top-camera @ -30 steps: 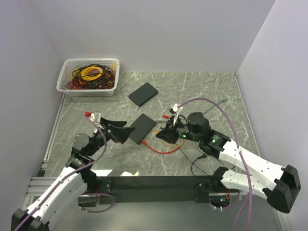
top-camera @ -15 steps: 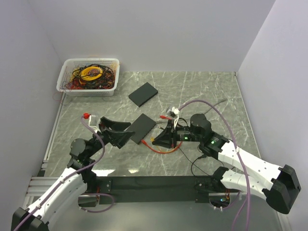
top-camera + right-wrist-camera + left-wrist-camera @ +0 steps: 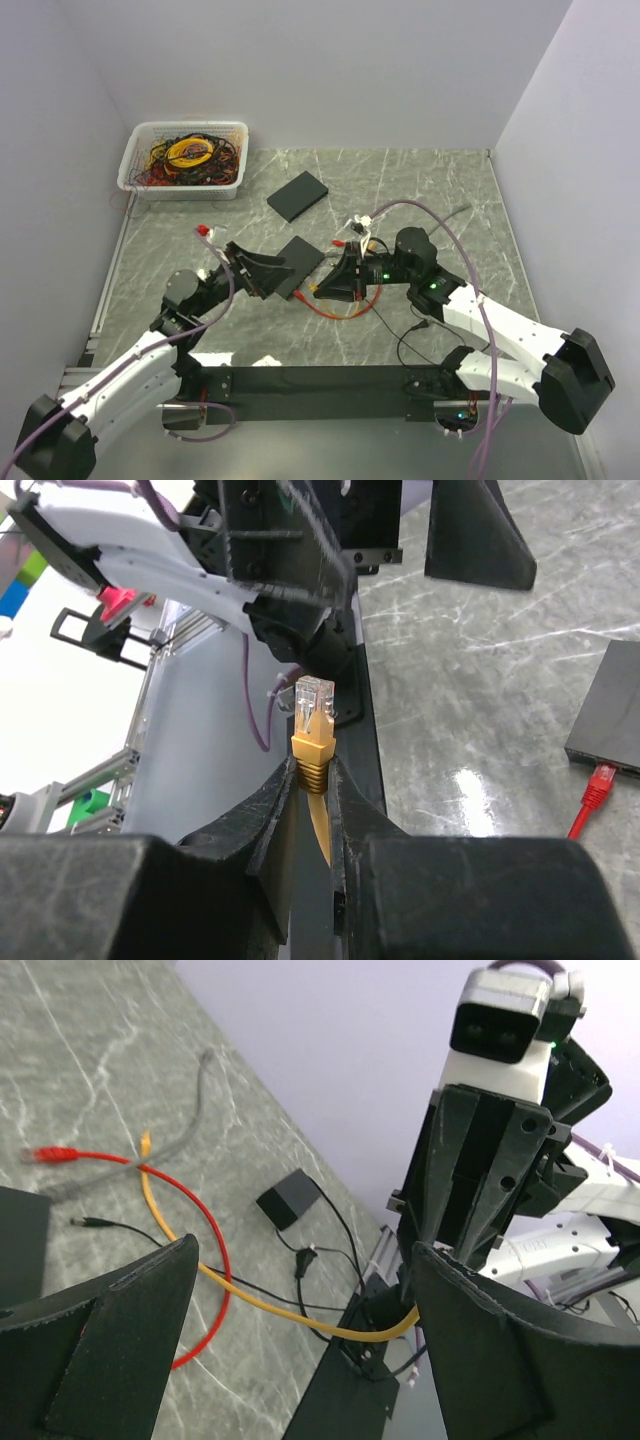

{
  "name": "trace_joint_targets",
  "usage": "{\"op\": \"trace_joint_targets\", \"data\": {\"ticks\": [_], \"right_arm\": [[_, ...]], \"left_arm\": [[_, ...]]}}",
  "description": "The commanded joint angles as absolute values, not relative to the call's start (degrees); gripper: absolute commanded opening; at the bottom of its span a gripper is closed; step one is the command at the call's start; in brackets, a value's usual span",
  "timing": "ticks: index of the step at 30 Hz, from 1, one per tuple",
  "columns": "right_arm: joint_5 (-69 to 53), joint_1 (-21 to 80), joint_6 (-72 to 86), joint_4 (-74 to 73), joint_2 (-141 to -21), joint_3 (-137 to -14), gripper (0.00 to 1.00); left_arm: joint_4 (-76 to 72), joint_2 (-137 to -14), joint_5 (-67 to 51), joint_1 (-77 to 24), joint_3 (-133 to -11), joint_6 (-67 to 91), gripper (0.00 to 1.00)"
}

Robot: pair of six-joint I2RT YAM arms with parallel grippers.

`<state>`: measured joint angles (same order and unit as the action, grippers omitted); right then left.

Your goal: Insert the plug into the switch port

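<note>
The switch (image 3: 298,265) is a flat black box in the middle of the table; its corner also shows at the right of the right wrist view (image 3: 612,712). My right gripper (image 3: 315,770) is shut on the yellow plug (image 3: 314,708), whose clear tip points out past the fingertips. From above, the right gripper (image 3: 325,288) holds it just off the switch's near right edge. My left gripper (image 3: 260,272) stands open at the switch's left end, and its left wrist view (image 3: 305,1250) shows table and the yellow cable (image 3: 250,1295) between the fingers.
A red cable (image 3: 335,310) loops on the table by the switch, one red plug (image 3: 598,778) at its edge. A second black box (image 3: 297,195) lies further back. A white basket (image 3: 134,160) of cables sits far left. A small black adapter (image 3: 290,1198) lies behind.
My left gripper has swung right, up to the switch's left end. My right gripper has carried the yellow plug left, nearer the switch's near edge.
</note>
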<state>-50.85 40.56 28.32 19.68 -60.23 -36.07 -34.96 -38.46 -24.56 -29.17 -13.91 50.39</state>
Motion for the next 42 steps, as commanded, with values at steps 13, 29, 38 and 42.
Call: {"op": "trace_joint_targets", "data": {"ticks": [13,29,38,42], "right_arm": [[-47.3,40.4,26.5,22.6,-63.1,-36.3,0.13],[-45.2,40.8,26.4,22.4,-61.7,-36.7,0.13],[-36.3,41.3,20.0,13.2,-55.7,-37.3,0.69],[-31.4,44.1,16.2,8.7,-53.6,-38.3,0.75]], "left_arm": [[-35.2,-43.3,-12.5,-42.5,-21.1,48.5,0.89],[-29.4,-49.3,-6.0,-47.8,-26.0,46.8,0.01],[-19.1,-47.2,1.4,-48.0,-29.1,47.3,0.0],[-14.4,-47.8,4.0,-48.1,-30.7,48.9,0.0]]}}
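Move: Just to the right of the open left gripper is the yellow cable's plug, still held in the right fingertips: about 7 cm right, 3 cm back and 2 cm higher than the left hand. From the right hand, the left gripper waits about 9 cm to the left, 3 cm ahead and 2 cm lower. The near switch is on the table some 21 cm ahead, 3 cm right and 22 cm below the left hand; the red plug sits about 7 cm nearer than it. Reaching about 6 cm to its right and slightly back, the left hand closes fully on the yellow plug's clear connector end, then eases back left and forward a couple of cm, tilting slightly. The right hand carries the plug about 2.5 cm forward and a little down to meet it, turns some 10 degrees clockwise, then opens wide and starts backing off. ##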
